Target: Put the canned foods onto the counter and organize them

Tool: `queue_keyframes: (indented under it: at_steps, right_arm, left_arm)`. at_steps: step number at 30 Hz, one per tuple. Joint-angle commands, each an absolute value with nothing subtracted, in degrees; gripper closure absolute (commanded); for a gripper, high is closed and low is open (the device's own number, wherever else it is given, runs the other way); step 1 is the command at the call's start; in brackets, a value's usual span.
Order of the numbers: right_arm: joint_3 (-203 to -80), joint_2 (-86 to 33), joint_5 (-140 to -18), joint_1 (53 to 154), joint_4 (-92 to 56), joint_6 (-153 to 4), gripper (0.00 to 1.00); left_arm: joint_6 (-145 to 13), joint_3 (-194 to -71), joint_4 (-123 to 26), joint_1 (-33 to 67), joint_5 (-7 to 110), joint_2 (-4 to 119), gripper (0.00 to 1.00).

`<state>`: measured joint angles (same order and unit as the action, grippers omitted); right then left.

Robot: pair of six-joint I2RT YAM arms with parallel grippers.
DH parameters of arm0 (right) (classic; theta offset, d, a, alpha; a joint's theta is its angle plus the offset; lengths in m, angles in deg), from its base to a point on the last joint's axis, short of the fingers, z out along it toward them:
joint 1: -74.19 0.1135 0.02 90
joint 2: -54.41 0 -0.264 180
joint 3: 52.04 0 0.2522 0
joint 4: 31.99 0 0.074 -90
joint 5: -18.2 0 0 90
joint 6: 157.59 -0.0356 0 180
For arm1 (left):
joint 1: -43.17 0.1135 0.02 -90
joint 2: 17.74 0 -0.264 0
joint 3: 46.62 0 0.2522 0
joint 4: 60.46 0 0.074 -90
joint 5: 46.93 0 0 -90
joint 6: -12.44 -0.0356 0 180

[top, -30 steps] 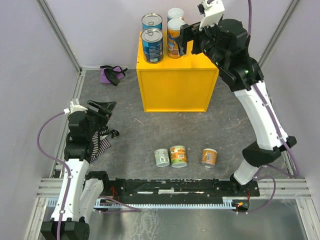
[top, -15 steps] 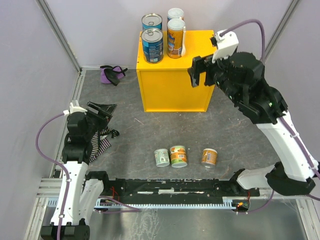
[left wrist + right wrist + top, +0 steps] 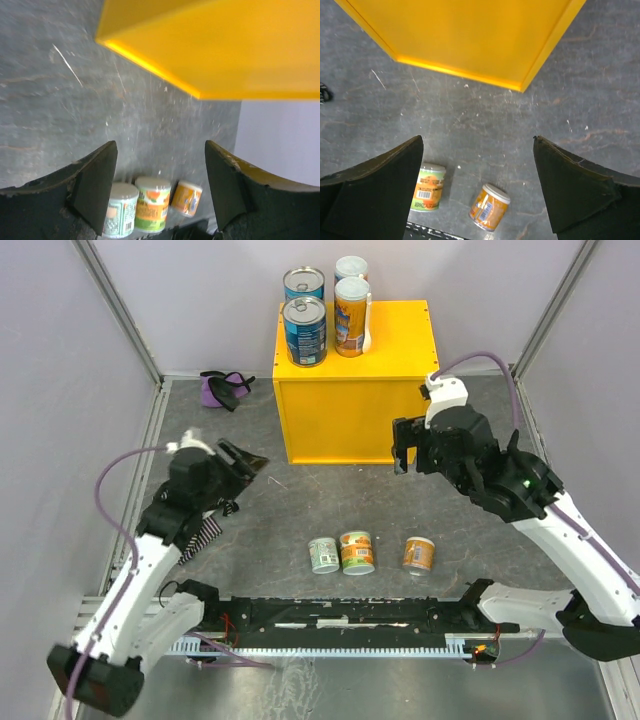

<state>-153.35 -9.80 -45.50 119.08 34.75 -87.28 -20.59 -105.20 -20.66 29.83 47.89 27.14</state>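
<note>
The yellow counter (image 3: pixel 400 340) carries two blue-labelled cans (image 3: pixel 305 332) and two tall orange cans (image 3: pixel 351 318) at its back left. On the floor in front lie a pale-green can (image 3: pixel 323 555), an orange-and-green can (image 3: pixel 357 552) and a short orange can (image 3: pixel 418 554). My left gripper (image 3: pixel 250 462) hovers left of the counter's front, open and empty. In the left wrist view my gripper (image 3: pixel 160 150) frames all three floor cans (image 3: pixel 152 202). My right gripper (image 3: pixel 405 448) hangs open at the counter's front right corner. Its wrist view shows my gripper (image 3: pixel 477 140) above the orange can (image 3: pixel 489 207).
A purple cloth bundle (image 3: pixel 225 387) lies at the back left near the wall. A striped cloth (image 3: pixel 205 530) sits under my left arm. A black rail (image 3: pixel 340 615) runs along the near edge, just in front of the floor cans. Walls close in both sides.
My right arm drew back from the counter top and dropped in front of its right corner. My left arm swung forward and right, away from the striped cloth. No can moved.
</note>
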Motion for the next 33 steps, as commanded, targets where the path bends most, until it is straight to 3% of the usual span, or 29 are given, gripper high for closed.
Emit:
queue_keyframes:
  at_steps: [1, 18, 33]
  right_arm:
    - [-151.8, -9.9, -42.3, 119.5, 38.0, -92.1, 0.01]
    - [-132.1, -5.8, -48.9, 119.5, 34.4, -103.7, 0.01]
    - [-120.6, 2.3, -49.1, 119.5, 46.9, -116.8, 0.00]
  left_arm:
    - [-25.2, -111.5, -19.6, 16.9, 35.1, 35.0, 0.22]
    - [-20.2, -104.4, -18.5, 1.2, 29.3, 38.9, 0.22]
    - [-19.0, -100.3, -19.5, -4.6, 30.9, 40.3, 0.21]
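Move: The small orange can lies some 31 cm below the right hand, about 10 cm back and 5 cm to its right. The larger orange-green can stands level with the small one, roughly 14 cm to its left. For the left hand, the green-label can is about 12 cm back, 12 cm to the right and 19 cm below, with the orange-green can about 8 cm farther right beside it. Dropping some 18 cm and drawing back about 8, drifting a little right too, the empty right hand comes down towards the small orange can, tipping its fingers about 25 degrees further down. The left hand first swings right, then sinks and draws back towards the green-label can, turning clockwise and tipping down; both grippers stay open, touching nothing. ##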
